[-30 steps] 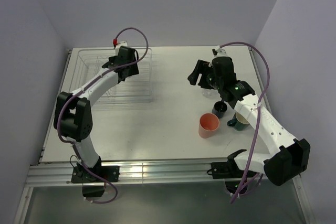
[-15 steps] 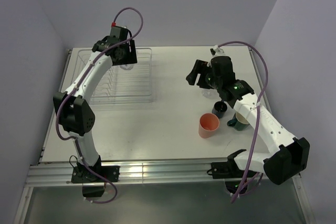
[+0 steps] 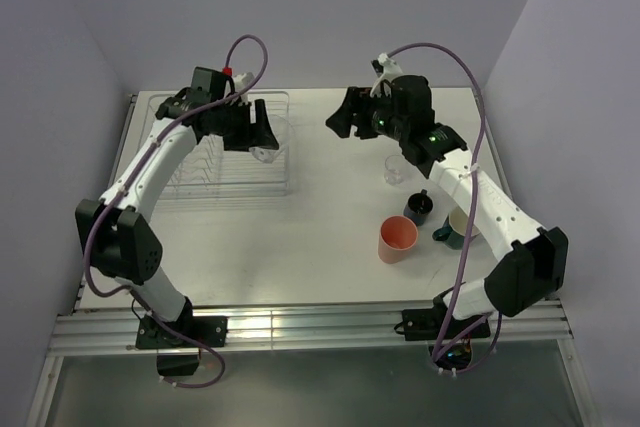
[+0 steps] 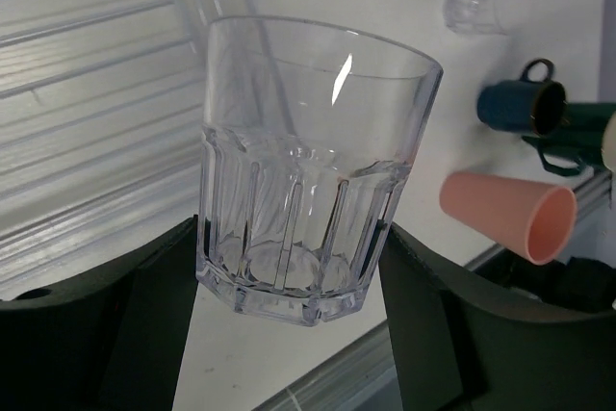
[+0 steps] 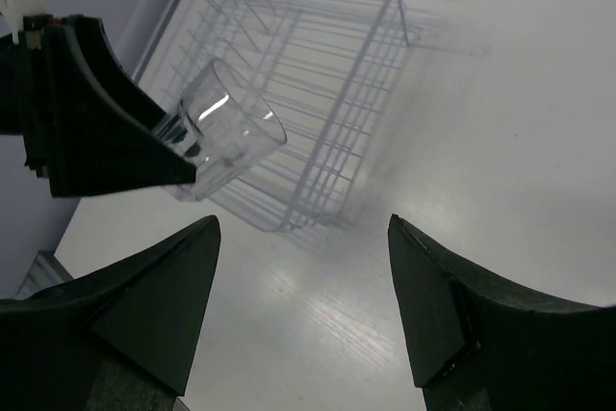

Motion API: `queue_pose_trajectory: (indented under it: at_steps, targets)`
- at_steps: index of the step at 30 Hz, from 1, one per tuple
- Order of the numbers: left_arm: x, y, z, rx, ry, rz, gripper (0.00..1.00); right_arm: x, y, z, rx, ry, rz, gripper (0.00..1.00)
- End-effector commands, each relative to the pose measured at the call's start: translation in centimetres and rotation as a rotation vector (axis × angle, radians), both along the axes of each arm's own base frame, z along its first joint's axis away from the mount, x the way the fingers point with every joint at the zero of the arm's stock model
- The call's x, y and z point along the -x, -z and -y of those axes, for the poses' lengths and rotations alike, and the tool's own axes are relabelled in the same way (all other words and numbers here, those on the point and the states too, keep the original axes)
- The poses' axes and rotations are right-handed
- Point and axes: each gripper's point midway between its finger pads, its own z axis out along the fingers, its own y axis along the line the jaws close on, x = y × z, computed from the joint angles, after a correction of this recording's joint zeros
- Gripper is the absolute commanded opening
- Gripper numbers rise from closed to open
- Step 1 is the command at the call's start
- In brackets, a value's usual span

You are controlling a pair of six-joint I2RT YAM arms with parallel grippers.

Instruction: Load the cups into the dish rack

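My left gripper (image 3: 258,135) is shut on a clear glass tumbler (image 4: 308,170) and holds it tilted in the air over the right end of the dish rack (image 3: 215,162). The tumbler also shows in the right wrist view (image 5: 226,127), in front of the rack (image 5: 318,84). My right gripper (image 3: 340,123) is open and empty, raised over the table's middle back (image 5: 303,305). A second clear tumbler (image 3: 393,172), a navy mug (image 3: 418,207), a teal mug (image 3: 458,230) and a salmon-pink tumbler (image 3: 397,240) stand on the table at the right.
The rack's wire bars (image 4: 87,93) hold no cups that I can see. The walls stand close at the left, back and right. The metal rail (image 3: 300,325) runs along the table's near edge.
My left gripper has swung right and turned, carrying the tumbler from over the rack's back to its right end. My right gripper has lifted and moved left, away from the cups.
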Motion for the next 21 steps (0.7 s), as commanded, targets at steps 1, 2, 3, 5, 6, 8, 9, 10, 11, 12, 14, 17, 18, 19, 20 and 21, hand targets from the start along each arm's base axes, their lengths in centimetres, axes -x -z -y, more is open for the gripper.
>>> queue_pose_trajectory:
  at_steps: [1, 2, 3, 5, 6, 8, 9, 10, 11, 12, 14, 17, 18, 19, 20, 21]
  targets:
    - [2.2, -6.0, 1.6, 0.141, 0.125, 0.165, 0.03, -1.1, -4.4, -2.8, -0.059, -0.133, 0.144, 0.78]
    - [2.5, -6.3, 1.6, 0.151, 0.133, 0.174, 0.03, -1.3, -4.9, -3.2, -0.069, -0.146, 0.154, 0.78]
    - [2.9, -6.0, 1.7, 0.158, 0.139, 0.175, 0.03, -1.5, -5.0, -3.4, -0.074, -0.154, 0.155, 0.77]
    - [4.0, -7.0, 1.7, 0.178, 0.162, 0.199, 0.03, -2.1, -5.0, -4.0, -0.082, -0.177, 0.153, 0.77]
    - [4.4, -6.9, 1.7, 0.183, 0.169, 0.196, 0.04, -2.2, -4.9, -4.4, -0.085, -0.19, 0.15, 0.76]
    - [5.1, -7.5, 1.8, 0.198, 0.193, 0.212, 0.04, -2.2, -5.1, -5.2, -0.11, -0.235, 0.149, 0.75]
    - [5.3, -7.4, 1.9, 0.203, 0.2, 0.208, 0.04, -2.2, -5.1, -5.7, -0.121, -0.257, 0.149, 0.75]
    - [5.6, -7.6, 1.8, 0.206, 0.206, 0.213, 0.04, -2.1, -5.7, -6.0, -0.143, -0.277, 0.165, 0.74]
    - [5.7, -7.5, 1.8, 0.207, 0.207, 0.212, 0.03, -1.5, -5.9, -6.5, -0.16, -0.323, 0.17, 0.74]
    - [5.8, -7.6, 1.9, 0.209, 0.211, 0.212, 0.03, -1.2, -6.2, -6.8, -0.172, -0.346, 0.177, 0.74]
    - [6.1, -7.6, 2.0, 0.22, 0.229, 0.21, 0.03, -0.6, -6.7, -7.3, -0.195, -0.398, 0.2, 0.74]
    - [6.3, -7.7, 2.1, 0.224, 0.236, 0.211, 0.03, 0.3, -6.9, -7.9, -0.221, -0.47, 0.216, 0.73]
    - [6.3, -7.7, 2.1, 0.227, 0.239, 0.212, 0.03, 0.6, -6.9, -8.0, -0.229, -0.491, 0.219, 0.73]
    - [6.4, -7.8, 2.2, 0.232, 0.246, 0.211, 0.03, 1.0, -7.0, -8.3, -0.246, -0.514, 0.23, 0.73]
    - [6.4, -7.8, 2.2, 0.235, 0.249, 0.212, 0.03, 1.4, -7.2, -8.4, -0.259, -0.536, 0.235, 0.73]
    - [6.5, -8.0, 2.3, 0.241, 0.254, 0.217, 0.03, 1.9, -7.2, -8.7, -0.271, -0.571, 0.232, 0.73]
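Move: The clear cup, already pinched in the left fingers, is about 16 cm to the right hand's left, some 1 cm back and 8 cm lower. Those open right fingers are roughly 18 cm to the left hand's right, level with it fore and aft and 8 cm higher. The rack's middle is some 13 cm ahead, 14 cm left and 15 cm below the left hand; the small glass is about 8 cm ahead, 15 cm right and 27 cm below the right hand. The clear cup is carried out clear of the rack, about 6 cm back and 5 cm up, as the left hand keeps its pinch and turns some 15 degrees, swinging the cup's mouth towards the other gripper. The right hand comes to meet the cup, about 7 cm left and 4 cm up, turning some 25 degrees counter-clockwise, its fingers staying open and not yet touching the cup. ##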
